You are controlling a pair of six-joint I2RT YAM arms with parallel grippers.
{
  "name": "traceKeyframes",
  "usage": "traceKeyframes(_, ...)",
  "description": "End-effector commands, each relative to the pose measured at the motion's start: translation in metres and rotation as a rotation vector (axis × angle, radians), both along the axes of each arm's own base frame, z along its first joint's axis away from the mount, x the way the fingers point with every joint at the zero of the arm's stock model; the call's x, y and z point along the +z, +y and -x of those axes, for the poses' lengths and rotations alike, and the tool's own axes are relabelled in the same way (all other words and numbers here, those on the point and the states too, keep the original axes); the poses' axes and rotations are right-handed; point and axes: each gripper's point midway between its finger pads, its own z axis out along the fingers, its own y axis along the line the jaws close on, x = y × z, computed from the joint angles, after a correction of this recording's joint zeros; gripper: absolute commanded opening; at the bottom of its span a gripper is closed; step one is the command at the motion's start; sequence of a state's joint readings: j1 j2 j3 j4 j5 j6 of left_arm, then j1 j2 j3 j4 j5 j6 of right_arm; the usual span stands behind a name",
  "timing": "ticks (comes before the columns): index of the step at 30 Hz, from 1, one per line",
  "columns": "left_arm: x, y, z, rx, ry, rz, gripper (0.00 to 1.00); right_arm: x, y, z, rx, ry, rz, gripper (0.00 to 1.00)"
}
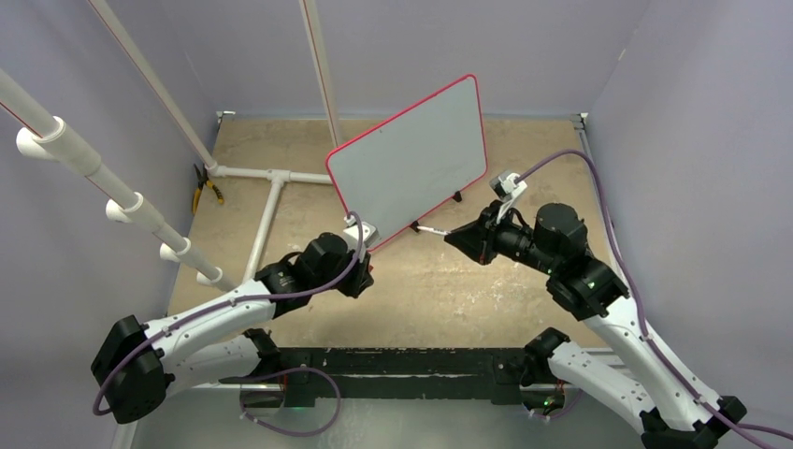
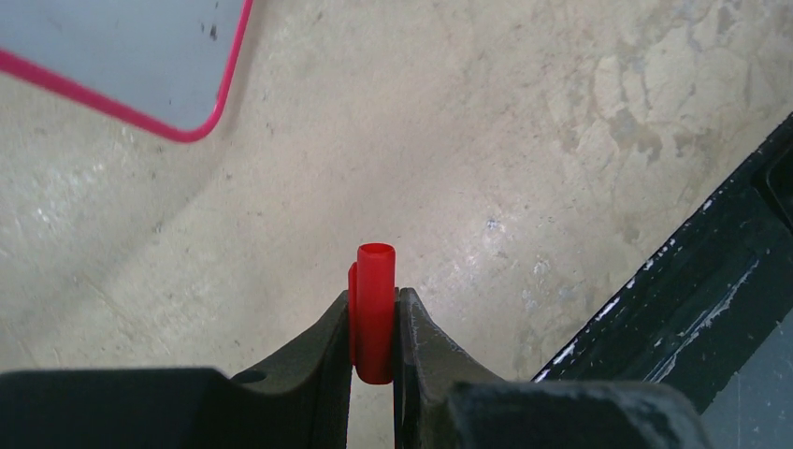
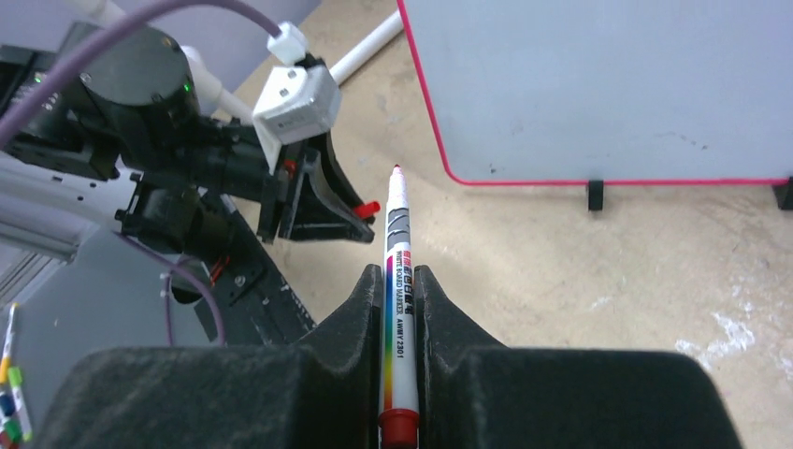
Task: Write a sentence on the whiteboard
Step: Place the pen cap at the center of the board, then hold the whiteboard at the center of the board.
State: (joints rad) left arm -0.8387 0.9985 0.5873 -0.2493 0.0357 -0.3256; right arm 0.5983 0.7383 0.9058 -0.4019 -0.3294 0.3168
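Observation:
The whiteboard (image 1: 411, 159) stands tilted mid-table, with a red rim and a pale grey face; it also appears as whiteboard (image 3: 608, 84) and whiteboard (image 2: 112, 47). The sentence is out of view; the board face that shows is blank apart from small specks. My right gripper (image 3: 400, 276) is shut on a white marker (image 3: 399, 234), whose uncapped red tip points toward the board's lower left corner without touching it. In the top view that right gripper (image 1: 449, 234) is just right of that corner. My left gripper (image 2: 374, 295) is shut on a red marker cap (image 2: 375, 309) above the table, near the same corner.
A white pipe frame (image 1: 271, 178) lies on the table's left side, with a yellow-handled tool (image 1: 201, 192) beside it. Small black feet (image 3: 594, 195) prop the board. A black rail (image 1: 402, 360) runs along the near edge. Purple walls enclose the table.

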Motion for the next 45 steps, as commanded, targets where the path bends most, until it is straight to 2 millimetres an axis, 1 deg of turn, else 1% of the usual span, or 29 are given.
traceKeyframes(1, -0.011, 0.004, -0.004, 0.131, 0.057, 0.038, 0.00, 0.021, 0.006, -0.016, -0.045, -0.099, -0.102, 0.00)
traceKeyframes(5, -0.027, 0.009, -0.001, 0.158, 0.096, 0.016, 0.00, 0.004, 0.009, -0.021, -0.050, -0.086, -0.099, 0.00)
traceKeyframes(7, -0.035, 0.011, 0.000, 0.172, 0.114, -0.003, 0.03, -0.001, 0.011, -0.021, -0.043, -0.084, -0.105, 0.00)
traceKeyframes(10, -0.049, 0.017, 0.002, 0.202, 0.147, -0.041, 0.06, -0.004, 0.013, -0.022, -0.034, -0.083, -0.112, 0.00)
traceKeyframes(14, -0.060, 0.022, 0.003, 0.229, 0.168, -0.066, 0.12, -0.008, 0.014, -0.023, -0.034, -0.082, -0.109, 0.00)
traceKeyframes(17, -0.060, 0.021, 0.002, 0.234, 0.164, -0.056, 0.19, -0.010, 0.014, -0.024, -0.037, -0.082, -0.111, 0.00)
traceKeyframes(20, -0.054, 0.019, 0.002, 0.224, 0.151, -0.028, 0.26, -0.012, 0.014, -0.025, -0.041, -0.079, -0.111, 0.00)
traceKeyframes(22, -0.050, 0.019, 0.002, 0.227, 0.139, -0.014, 0.36, -0.012, 0.014, -0.025, -0.040, -0.081, -0.113, 0.00)
traceKeyframes(25, -0.048, 0.021, 0.002, 0.228, 0.133, -0.012, 0.45, -0.011, 0.014, -0.025, -0.040, -0.085, -0.116, 0.00)
traceKeyframes(27, -0.043, 0.020, 0.000, 0.231, 0.121, -0.005, 0.47, -0.010, 0.014, -0.025, -0.041, -0.089, -0.118, 0.00)
traceKeyframes(30, -0.021, 0.018, -0.007, 0.236, 0.082, 0.041, 0.52, -0.004, 0.014, -0.025, -0.038, -0.102, -0.125, 0.00)
traceKeyframes(33, 0.012, 0.017, -0.020, 0.230, 0.032, 0.118, 0.55, 0.005, 0.015, -0.024, -0.029, -0.121, -0.137, 0.00)
traceKeyframes(34, 0.027, 0.018, -0.026, 0.225, 0.016, 0.146, 0.55, 0.009, 0.015, -0.023, -0.025, -0.129, -0.143, 0.00)
traceKeyframes(38, 0.069, 0.029, -0.048, 0.188, -0.031, 0.191, 0.58, 0.030, 0.015, -0.023, -0.023, -0.170, -0.170, 0.00)
traceKeyframes(41, 0.089, 0.033, -0.063, 0.142, -0.057, 0.182, 0.59, 0.042, 0.017, -0.027, -0.024, -0.196, -0.173, 0.00)
traceKeyframes(42, 0.092, 0.039, -0.072, 0.144, -0.060, 0.186, 0.59, 0.043, 0.018, -0.029, -0.024, -0.198, -0.172, 0.00)
traceKeyframes(45, 0.103, 0.050, -0.090, 0.125, -0.062, 0.203, 0.59, 0.045, 0.025, -0.034, -0.012, -0.191, -0.174, 0.00)
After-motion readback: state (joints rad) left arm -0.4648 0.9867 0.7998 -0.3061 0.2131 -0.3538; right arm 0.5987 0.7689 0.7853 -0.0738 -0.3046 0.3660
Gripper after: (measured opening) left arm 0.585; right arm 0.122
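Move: The left hand still grips the red pen cap; the bare table spot it goes for lies about 7 cm below, 1 cm back and 1 cm left. The whiteboard's nearest corner is some 13 cm ahead and 1 cm left, the stand's near black foot about 19 cm ahead and 10 cm right, both some 7 cm lower. From the right hand, still holding the marker, that spot is roughly 16 cm left, 2 cm back and 26 cm down. Left hand lowers the cap about 6 cm, slightly left, opens to release it, then rises 15 cm and forward. ##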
